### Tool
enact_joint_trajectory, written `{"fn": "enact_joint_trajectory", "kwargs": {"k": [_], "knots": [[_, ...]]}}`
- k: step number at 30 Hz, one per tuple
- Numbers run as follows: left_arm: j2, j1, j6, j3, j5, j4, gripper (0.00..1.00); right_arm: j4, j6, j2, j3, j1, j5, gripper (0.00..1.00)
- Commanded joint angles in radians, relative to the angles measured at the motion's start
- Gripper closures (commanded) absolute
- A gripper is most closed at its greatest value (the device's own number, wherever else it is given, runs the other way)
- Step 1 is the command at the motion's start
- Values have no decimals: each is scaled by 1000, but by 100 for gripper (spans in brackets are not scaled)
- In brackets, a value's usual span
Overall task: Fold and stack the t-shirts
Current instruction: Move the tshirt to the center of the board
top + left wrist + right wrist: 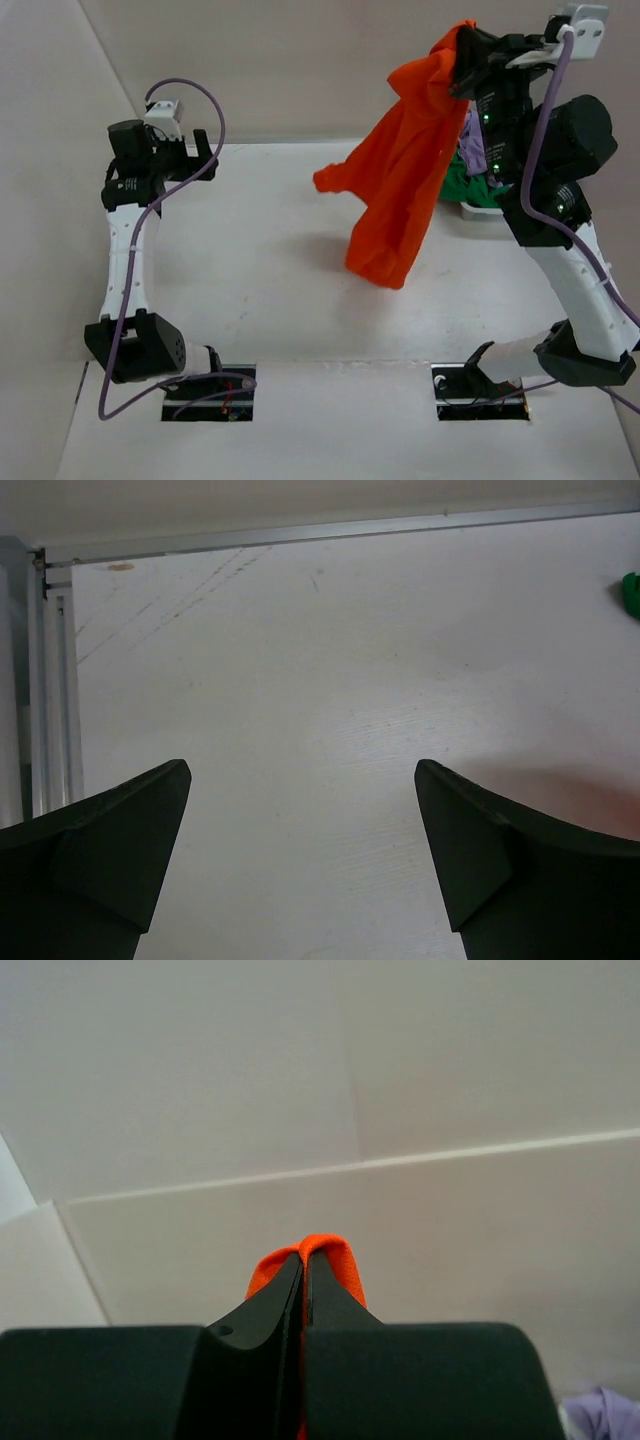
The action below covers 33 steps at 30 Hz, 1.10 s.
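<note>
The orange t-shirt [405, 160] hangs high above the right half of the table, its lower hem well above the surface. My right gripper [462, 52] is shut on its top edge. In the right wrist view a fold of the orange cloth [343, 1260] wraps over the closed right gripper [305, 1257]. Behind the right arm lie a green t-shirt [462, 186] and a purple t-shirt [472, 135], mostly hidden. My left gripper [205, 145] hovers over the far left of the table, open and holding nothing. Its fingers [302, 770] frame only bare tabletop.
A white basket [482, 211] stands at the far right behind the right arm, with the green and purple cloth in it. A green scrap [632, 593] shows at the left wrist view's right edge. Walls close the table's back and left sides.
</note>
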Motion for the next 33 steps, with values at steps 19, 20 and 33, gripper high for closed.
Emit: {"fn": "enact_joint_trajectory", "kwargs": {"k": [19,20,33], "knots": [[191,-547,306,-313,-155,-17,0,-433,658,-78,-906,-375,-333,34],[222,-571,299,-315,-169,9,0,-452,681,-87,-947,-363,-326,34],[428,-697,248,-302,-63,20,38,-384,932,-26,-1244,-211,-465,32]]}}
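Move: The orange t-shirt hangs from the shut fingers of the high right hand, its middle about 30 cm below, 5 cm to the left and 3 cm back; the board's center is straight below-left, some 67 cm down and 13 cm left. The green shirt lies 17 cm ahead, 6 cm right; the basket 17 cm ahead, 19 cm right, both nearly 60 cm lower. From the left hand the t-shirt's middle is about 37 cm right, 13 cm back, 8 cm higher. The right hand flings the orange t-shirt down over the board, swinging some 11 cm forward while dropping and opening to release the cloth, then drawing back and sinking on, nearly 60 cm down in all, fingers tipping from upward to steeply down over the cloth's right edge. The open left hand sweeps down and right, and somewhat back, to the cloth's left corner, turning clockwise and tipping down, and starts closing around the corner at the end. ##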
